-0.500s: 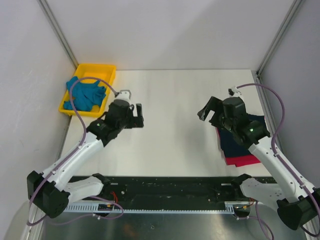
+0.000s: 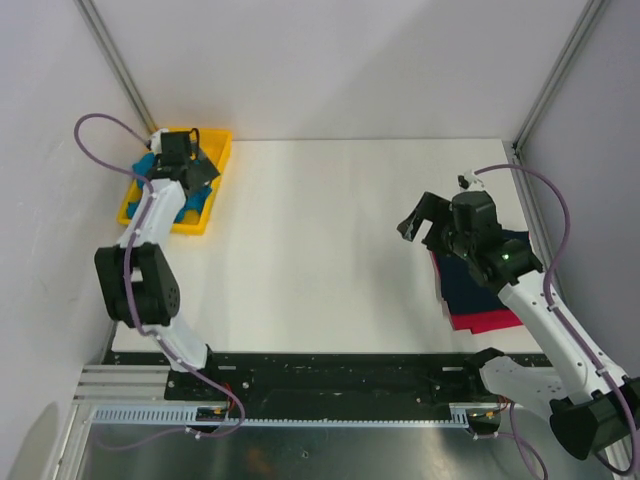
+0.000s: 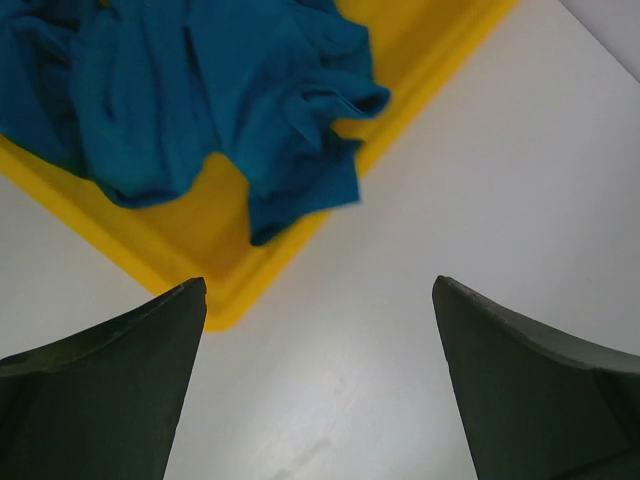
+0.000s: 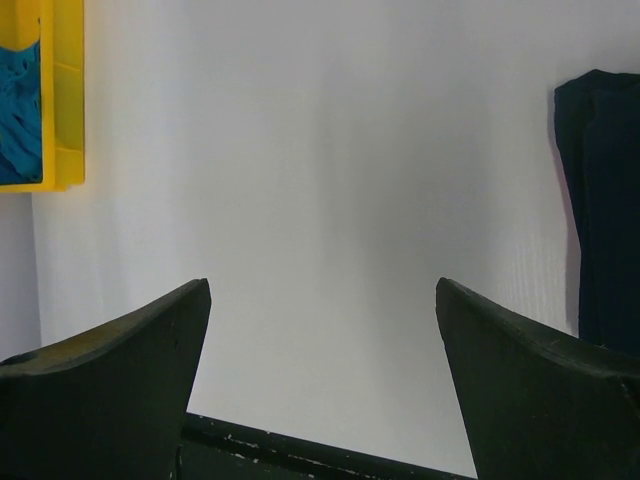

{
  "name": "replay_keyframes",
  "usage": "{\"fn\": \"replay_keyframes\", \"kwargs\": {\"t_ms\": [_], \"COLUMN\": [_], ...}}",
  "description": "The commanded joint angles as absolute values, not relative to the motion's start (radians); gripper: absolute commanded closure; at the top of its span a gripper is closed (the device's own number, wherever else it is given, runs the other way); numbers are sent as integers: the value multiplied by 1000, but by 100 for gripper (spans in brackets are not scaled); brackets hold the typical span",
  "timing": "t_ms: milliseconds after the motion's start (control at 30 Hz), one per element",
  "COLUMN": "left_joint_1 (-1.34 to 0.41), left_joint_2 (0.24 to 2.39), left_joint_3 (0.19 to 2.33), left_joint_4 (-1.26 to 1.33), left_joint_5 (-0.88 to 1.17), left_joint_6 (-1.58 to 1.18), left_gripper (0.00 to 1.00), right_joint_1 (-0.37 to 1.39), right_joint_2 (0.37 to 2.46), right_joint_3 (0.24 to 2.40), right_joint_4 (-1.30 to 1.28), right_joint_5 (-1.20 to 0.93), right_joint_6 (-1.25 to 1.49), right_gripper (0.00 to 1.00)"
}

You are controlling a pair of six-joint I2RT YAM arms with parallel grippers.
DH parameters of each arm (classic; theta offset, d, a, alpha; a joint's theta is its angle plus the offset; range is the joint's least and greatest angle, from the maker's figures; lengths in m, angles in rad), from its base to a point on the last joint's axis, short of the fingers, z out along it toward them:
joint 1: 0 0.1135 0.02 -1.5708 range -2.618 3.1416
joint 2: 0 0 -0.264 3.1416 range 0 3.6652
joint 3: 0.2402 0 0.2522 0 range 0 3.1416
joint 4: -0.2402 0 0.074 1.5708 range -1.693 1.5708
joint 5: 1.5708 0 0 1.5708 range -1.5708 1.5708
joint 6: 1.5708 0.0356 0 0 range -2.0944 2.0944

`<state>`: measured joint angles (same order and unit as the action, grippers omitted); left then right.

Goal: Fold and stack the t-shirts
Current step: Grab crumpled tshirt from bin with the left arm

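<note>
A crumpled teal-blue t-shirt (image 3: 200, 90) lies in the yellow tray (image 3: 230, 265) at the back left corner. My left gripper (image 3: 320, 285) hovers open just past the tray's near corner, over bare table, with nothing between its fingers. From above, the left gripper (image 2: 205, 160) sits over the tray (image 2: 215, 140), partly covering the teal shirt (image 2: 190, 205). At the right, a dark navy t-shirt (image 2: 478, 285) lies folded on a red-pink one (image 2: 495, 322). My right gripper (image 2: 422, 228) stands open and empty to the left of that stack. The navy shirt (image 4: 605, 200) shows to the right of the right gripper (image 4: 322, 285).
The white table top (image 2: 340, 230) spreads between the tray and the stack. A black rail (image 2: 340, 370) runs along the near edge. Grey walls with metal posts (image 2: 115, 60) close in the left, back and right. The left arm's purple cable (image 2: 95, 125) loops beside the tray.
My left arm has swung from the middle-left of the table to the yellow tray at the back left, its gripper still open. The right arm has barely moved.
</note>
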<state>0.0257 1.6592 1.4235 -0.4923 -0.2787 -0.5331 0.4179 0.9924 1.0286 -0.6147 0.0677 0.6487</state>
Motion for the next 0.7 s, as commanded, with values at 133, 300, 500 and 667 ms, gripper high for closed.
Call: {"fn": "replay_keyframes", "kwargs": {"t_ms": [133,300,500,667], "left_joint_1": [171,212,231,235], "left_joint_2": [1889,2018,2150,2206], "left_joint_3": [1592,1667,1778,1816], "left_joint_4": [-487,-485,-487,-487], "left_joint_5": [-385,-437,-443,-457], "left_joint_6": [-566,-566,-545,-550], "left_gripper": [1,1,0,3], "right_joint_1": [406,417,425,423], "right_joint_2": [1051,1069,1062,1062], "right_joint_3": [1033,1031,1011,999], "right_joint_4": [-553,-558,-568,-578], "right_joint_5": [-32,-70,-77,-81], "right_joint_6": [577,564,547,536], "right_gripper": [1,1,1,1]}}
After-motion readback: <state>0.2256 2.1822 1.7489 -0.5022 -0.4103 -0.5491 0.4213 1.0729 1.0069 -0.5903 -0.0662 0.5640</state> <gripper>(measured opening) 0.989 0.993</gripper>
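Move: The blue crumpled t-shirt has its middle roughly 12 cm to the left of the left gripper, about 4 cm farther ahead and some 15 cm below. The yellow bin around it centres about 12 cm left and 2 cm ahead, 15 cm down; its right wall runs almost straight under the gripper, about 13 cm below. From the right gripper the t-shirt lies around 52 cm left, 21 cm ahead and 21 cm down. Bring the left gripper in across the bin's right wall, about 13 cm left and 12 cm down with some 5 cm forward, left leading at first and the drop taking over, slowing close above the t-shirt. Keep the fingers wide open while turning them some 15 degrees counter-clockwise and tipping them steeper. Let the empty right gripper sink about 3 cm and drift 2 cm left over the bare table. ##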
